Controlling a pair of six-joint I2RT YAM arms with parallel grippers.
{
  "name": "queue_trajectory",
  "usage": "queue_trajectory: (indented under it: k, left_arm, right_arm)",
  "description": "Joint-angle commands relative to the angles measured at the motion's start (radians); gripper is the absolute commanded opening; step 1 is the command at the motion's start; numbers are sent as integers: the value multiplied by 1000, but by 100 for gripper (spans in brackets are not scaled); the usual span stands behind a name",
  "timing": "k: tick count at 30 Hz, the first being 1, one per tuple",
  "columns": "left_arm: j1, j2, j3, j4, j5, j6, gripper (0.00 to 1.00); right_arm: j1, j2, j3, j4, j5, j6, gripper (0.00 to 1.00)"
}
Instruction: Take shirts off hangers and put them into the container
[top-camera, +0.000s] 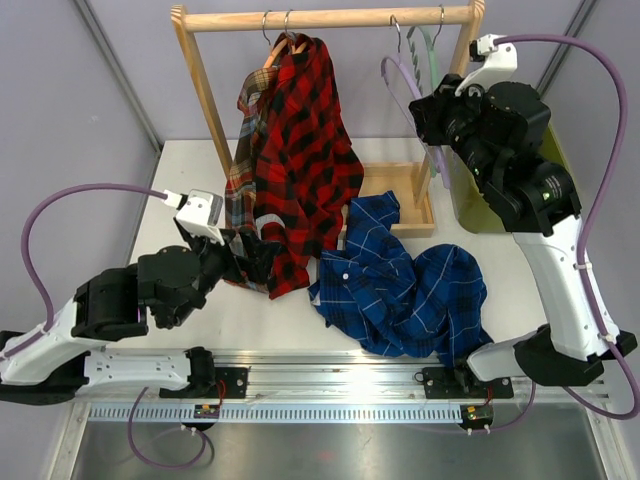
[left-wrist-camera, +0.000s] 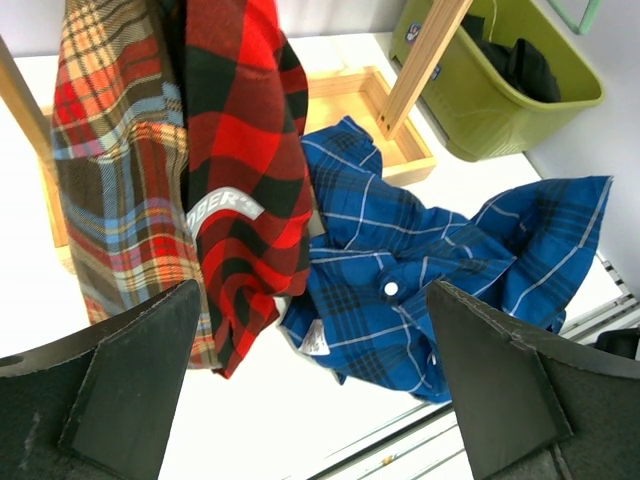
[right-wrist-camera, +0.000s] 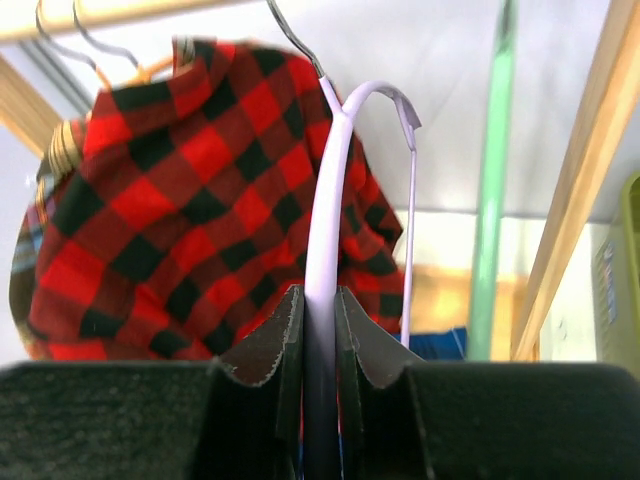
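Observation:
A red-black plaid shirt (top-camera: 305, 150) (right-wrist-camera: 180, 200) hangs on a wood-coloured hanger (top-camera: 275, 52), with a brown-tan plaid shirt (top-camera: 243, 170) (left-wrist-camera: 110, 170) beside it. The blue check shirt (top-camera: 400, 285) (left-wrist-camera: 420, 260) lies crumpled on the table. My right gripper (top-camera: 425, 115) (right-wrist-camera: 320, 300) is shut on the bare lilac hanger (top-camera: 400, 85) (right-wrist-camera: 330, 180), which still hooks on the rail. A pale green hanger (top-camera: 430, 50) (right-wrist-camera: 492, 200) hangs empty next to it. My left gripper (top-camera: 235, 262) (left-wrist-camera: 310, 290) is open, well above the table in front of the plaid shirts. The olive container (top-camera: 470, 205) (left-wrist-camera: 500, 110) holds a black shirt (left-wrist-camera: 520, 60).
The wooden rack has a thick rail (top-camera: 330, 18), slanted posts (left-wrist-camera: 420, 70) and a flat tray base (top-camera: 410, 200) under the hangers. The right arm hides most of the container in the top view. A metal track (top-camera: 330, 385) runs along the near table edge.

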Motion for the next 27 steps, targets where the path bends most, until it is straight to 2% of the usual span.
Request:
queue_trajectory:
  k: [1,15,23,24,26,27]
  left_arm:
    - [-6,-28,-12,-2,-46,-37,99]
    - [-8,-64,-7,-43,-70,-43,99]
    - [-8,-92,-19,-66,-72,-72,99]
    - [-6,-95,-24,-65,-72,-75,99]
    - [-6,-98,-29,-66,-72,-81,99]
    - [-6,-101,-33,-65,-71,-81,99]
  right_arm:
    - [5,28,89,101,81,-32,0]
    - [3,249,313,96,200,12,0]
    - [3,240,257,87,256,54,0]
    - [2,226,222,90,256,57,1]
    - [3,179,183,97,249,66,13]
    - [2,163,151,99,245,68,15]
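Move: The right hand holds the emptied purple hanger, its hook up beyond the fingers. The free spot on the wooden bar lies about 18 cm ahead, 5 cm left and 13 cm above. The green hanger hangs roughly 13 cm ahead and 4 cm right; the red-black shirt's middle is some 15 cm ahead, 24 cm left and 12 cm lower. From the left hand, the bar spot lies about 35 cm ahead, 27 cm right and 26 cm higher. Carry the purple hanger forward about 7 cm with the right gripper, lifting it some 2 cm first to take the hook up to the bar beside the green hanger, then lowering about 3 cm as the wrist turns roughly 10 degrees clockwise. Keep the fingers pinched on the hanger throughout. Ease the open, empty left gripper about 3 cm left. ##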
